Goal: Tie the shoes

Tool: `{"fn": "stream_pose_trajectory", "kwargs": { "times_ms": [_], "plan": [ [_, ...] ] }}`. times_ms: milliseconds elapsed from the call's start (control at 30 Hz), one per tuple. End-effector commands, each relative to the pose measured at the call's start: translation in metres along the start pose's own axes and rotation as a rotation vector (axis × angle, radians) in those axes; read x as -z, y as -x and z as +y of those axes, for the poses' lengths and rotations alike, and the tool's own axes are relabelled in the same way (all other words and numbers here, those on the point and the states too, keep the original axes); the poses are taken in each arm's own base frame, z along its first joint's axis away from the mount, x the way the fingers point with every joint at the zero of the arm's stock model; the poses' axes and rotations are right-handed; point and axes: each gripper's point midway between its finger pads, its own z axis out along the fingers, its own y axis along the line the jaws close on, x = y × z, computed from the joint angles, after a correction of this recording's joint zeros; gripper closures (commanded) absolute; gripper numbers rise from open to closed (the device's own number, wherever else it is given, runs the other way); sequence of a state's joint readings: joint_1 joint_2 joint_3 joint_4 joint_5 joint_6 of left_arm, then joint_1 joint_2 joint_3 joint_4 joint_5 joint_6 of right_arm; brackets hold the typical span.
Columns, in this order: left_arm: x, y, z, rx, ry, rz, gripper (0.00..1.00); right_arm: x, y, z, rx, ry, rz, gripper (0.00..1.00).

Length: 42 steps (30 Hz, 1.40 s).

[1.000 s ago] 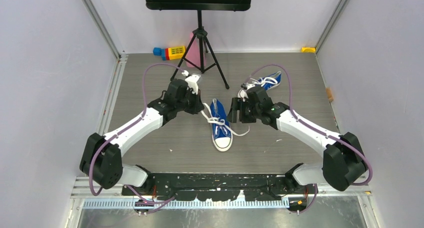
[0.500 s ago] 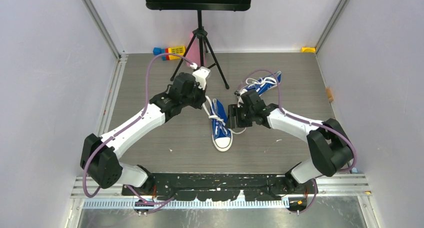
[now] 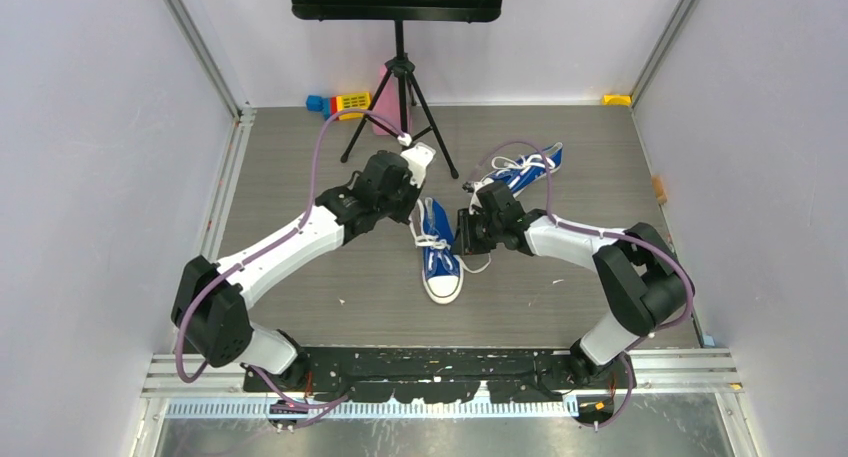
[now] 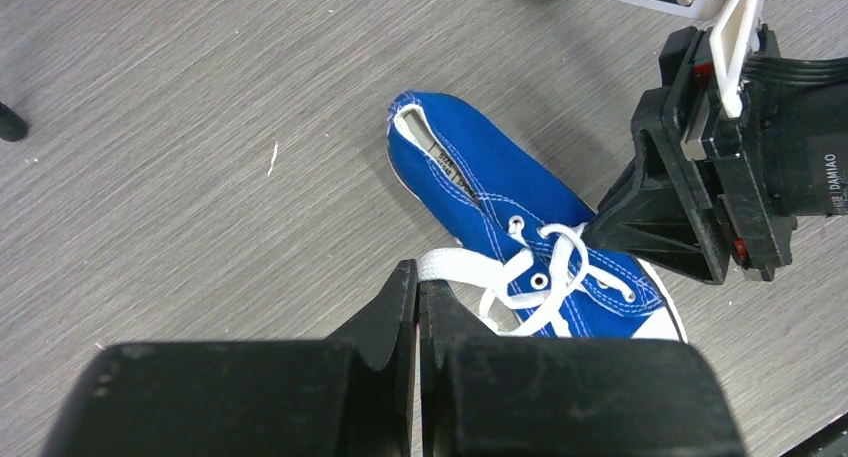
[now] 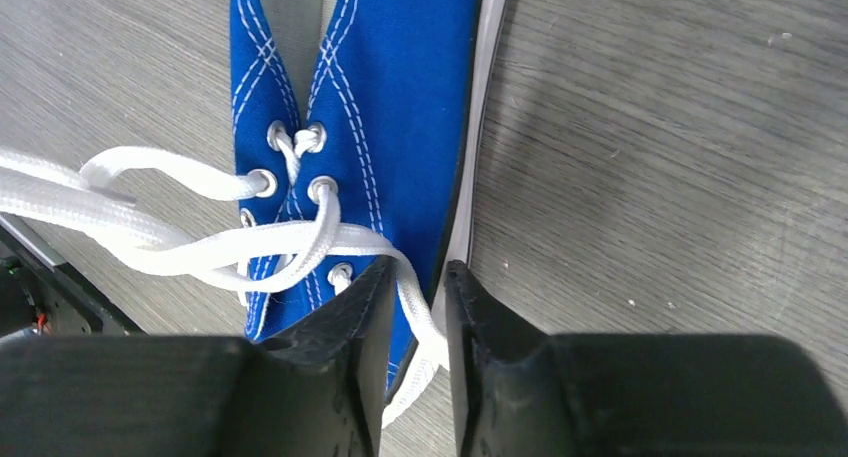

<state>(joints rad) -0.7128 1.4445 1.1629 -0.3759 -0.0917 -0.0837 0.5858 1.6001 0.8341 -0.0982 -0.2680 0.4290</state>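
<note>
One of the shoes, a blue sneaker (image 3: 440, 257), lies mid-table with its white toe toward me. The other shoe (image 3: 525, 169) lies behind the right arm. My left gripper (image 4: 418, 277) is shut on the end of a white lace (image 4: 470, 267) beside that near sneaker (image 4: 480, 192), at its left side (image 3: 418, 215). My right gripper (image 5: 418, 282) stands at the sneaker's right edge (image 5: 400, 97), jaws narrowly apart with the other lace (image 5: 415, 302) running loose between them. Crossed laces lie over the eyelets.
A black tripod stand (image 3: 400, 87) rises behind the shoes. Coloured toy blocks (image 3: 340, 104) lie at the back wall, and a small yellow piece (image 3: 617, 100) sits in the back right corner. Walls close in both sides.
The right gripper has dropped down onto the sneaker's side and its jaws have narrowed around a lace. The left gripper has moved right and back, still holding its lace.
</note>
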Motion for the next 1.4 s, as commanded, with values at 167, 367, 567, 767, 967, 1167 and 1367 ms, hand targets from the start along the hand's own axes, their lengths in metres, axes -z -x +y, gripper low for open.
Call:
{"fn": "stream_pose_trajectory", "kwargs": {
  "times_ms": [167,367,567,767,967,1167,1367],
  "plan": [
    [0.007,0.038,0.019,-0.065,0.098,-0.048,1.0,0.015,0.015,0.008,0.004,0.013,-0.088,0.93],
    [0.013,0.044,0.034,-0.206,0.261,-0.004,1.0,0.025,0.014,-0.004,-0.021,-0.072,-0.086,1.0],
    [0.016,0.031,0.047,-0.34,0.421,0.09,1.0,0.032,0.011,-0.011,-0.049,-0.128,-0.074,1.0],
    [0.03,-0.007,0.06,-0.191,0.481,0.164,1.0,0.04,0.008,-0.022,-0.082,-0.204,-0.058,1.0],
    [0.028,-0.082,0.072,0.169,0.352,0.248,1.0,0.057,0.015,-0.056,-0.143,-0.361,-0.106,1.0],
    [0.023,-0.146,0.069,0.478,0.217,0.371,1.0,0.076,0.023,-0.095,-0.238,-0.493,-0.155,1.0],
    [0.006,-0.195,0.07,0.629,0.21,0.531,1.0,0.083,0.024,-0.118,-0.284,-0.582,-0.182,1.0]
  ]
}}
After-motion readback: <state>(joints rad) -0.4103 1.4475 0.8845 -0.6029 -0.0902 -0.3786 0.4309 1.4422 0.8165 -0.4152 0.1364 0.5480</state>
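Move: The left hand, high up, already holds one lace end; the half-made knot on the near shoe lies about 4 cm to its right, 3 cm back and 13 cm below it. The right hand's open fingers straddle the other lace, which is right between them about 1 cm down at the shoe's right edge; the knot is some 5 cm to that hand's left and 1 cm ahead, the toe cap 10 cm back and 4 cm left, the spare shoe about 17 cm ahead and 14 cm right. Outward to both sides: the right fingers shut on the lace, then draw it roughly 13 cm right, nearly level, turning clockwise. The left hand keeps its lace pinched, lifts forward and up about 3 cm, then sweeps left some 14 cm while sinking steeply and drawing back, swinging counter-clockwise and tipping further down, away from the knot. ##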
